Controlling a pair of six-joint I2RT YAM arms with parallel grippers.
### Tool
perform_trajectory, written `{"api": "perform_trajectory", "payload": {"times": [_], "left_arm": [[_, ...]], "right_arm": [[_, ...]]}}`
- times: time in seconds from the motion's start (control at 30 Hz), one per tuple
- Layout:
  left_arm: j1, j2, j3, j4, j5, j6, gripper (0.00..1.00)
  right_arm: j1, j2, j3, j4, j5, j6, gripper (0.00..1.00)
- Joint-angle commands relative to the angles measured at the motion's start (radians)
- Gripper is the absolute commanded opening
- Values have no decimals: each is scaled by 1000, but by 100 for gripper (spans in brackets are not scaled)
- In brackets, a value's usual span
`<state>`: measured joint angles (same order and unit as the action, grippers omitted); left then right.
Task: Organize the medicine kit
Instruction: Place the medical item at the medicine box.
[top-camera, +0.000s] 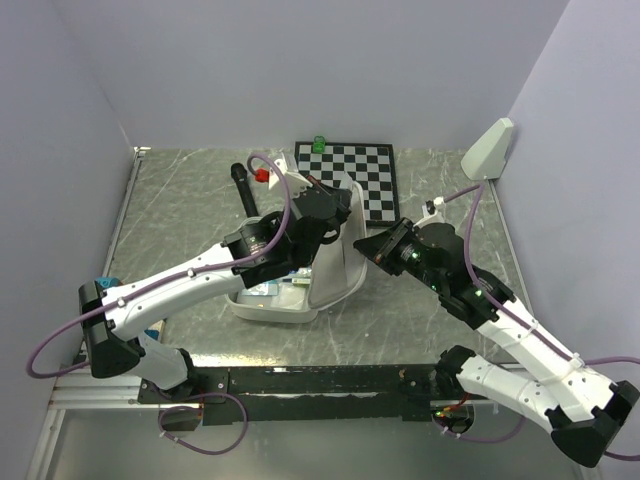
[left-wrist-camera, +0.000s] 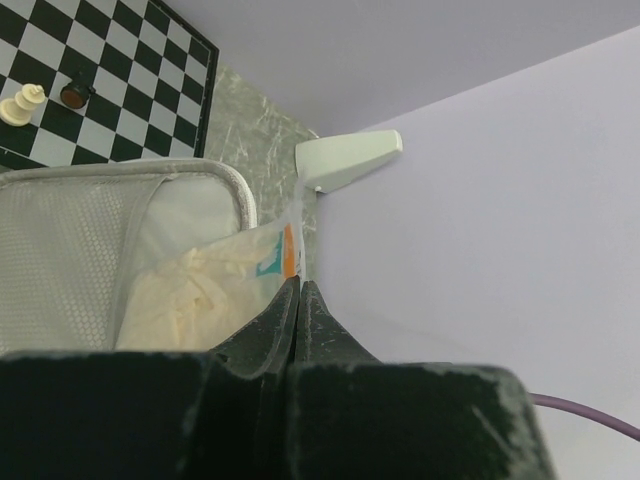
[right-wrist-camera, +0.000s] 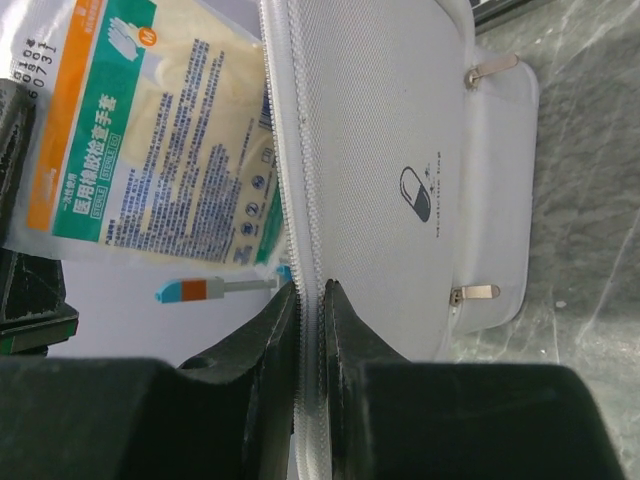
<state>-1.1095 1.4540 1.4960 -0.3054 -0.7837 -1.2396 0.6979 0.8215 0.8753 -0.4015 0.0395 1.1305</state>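
Observation:
The medicine kit (top-camera: 300, 310) lies open mid-table, its lid (top-camera: 335, 262) standing upright. In the right wrist view the lid (right-wrist-camera: 400, 120) shows its outer face with a dark capsule logo (right-wrist-camera: 415, 195). My right gripper (right-wrist-camera: 311, 288) is shut on the lid's zipper rim (right-wrist-camera: 305, 200), and from above it (top-camera: 368, 243) sits at the lid's right edge. My left gripper (left-wrist-camera: 298, 283) is shut on the edge of a flat glove packet (left-wrist-camera: 215, 285), held beside the lid's mesh pocket (left-wrist-camera: 60, 250). That packet (right-wrist-camera: 160, 150) hangs just left of the lid.
A chessboard (top-camera: 350, 175) with a few pieces lies behind the kit, a green piece (top-camera: 319, 143) at its far edge. A black cylinder (top-camera: 243, 190) stands at the back left. A white wedge (top-camera: 488, 148) sits against the right wall.

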Motion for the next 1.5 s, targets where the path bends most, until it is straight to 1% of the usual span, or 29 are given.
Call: {"api": "perform_trajectory", "payload": {"times": [0.0, 0.13, 0.4, 0.73, 1.03, 1.17, 1.3, 1.33, 1.4, 1.47], "left_arm": [[-6, 12, 52, 26, 1, 2, 1], [-7, 23, 50, 40, 8, 6, 1], [10, 58, 73, 17, 31, -4, 1], [66, 46, -14, 26, 86, -75, 1], [77, 39, -68, 83, 95, -58, 1], [77, 51, -85, 83, 90, -38, 1], [77, 57, -91, 91, 126, 32, 1], [77, 45, -95, 104, 142, 60, 11], [77, 7, -127, 153, 172, 112, 45], [76, -46, -170, 198, 175, 135, 71]], "right_arm": [[-15, -1, -35, -7, -136, -24, 0], [-38, -2, -52, 6, -170, -37, 0], [-61, -7, -67, 10, -211, -69, 0], [-64, 7, -41, -31, -217, -116, 0], [-70, -10, -45, -68, -237, -121, 0], [-72, -25, -44, -76, -242, -132, 0], [-75, -25, -41, -85, -243, -146, 0], [-75, -22, -39, -86, -245, -147, 0], [-77, -16, -35, -91, -247, -152, 0], [-78, -12, -35, -88, -248, -156, 0]]}}
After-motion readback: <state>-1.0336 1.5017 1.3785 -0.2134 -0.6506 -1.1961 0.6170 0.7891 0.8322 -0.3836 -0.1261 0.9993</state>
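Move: The left hand still pinches the glove bag by its upper edge, above the raised lid; the lid's mesh pocket is centred about 15 cm below it, 3 cm back and 1 cm left. The open medicine box lies roughly 14 cm left, 4 cm back and 33 cm below, the chessboard about 25 cm ahead and 4 cm right. From the right hand, shut on the lid's rim, the pocket is some 4 cm ahead, 6 cm left and 6 cm lower. The left hand sinks about 6 cm in all, edging slightly right at first and then some 2.5 cm forward, to feed the glove bag down along the lid's inner face behind the mesh; at the very end its fingers part to nearly half open around the bag's orange-striped edge. The right hand keeps its pinch on the zippered rim and holds the lid up, easing down and back by under 1 cm each and turning slightly counter-clockwise. ##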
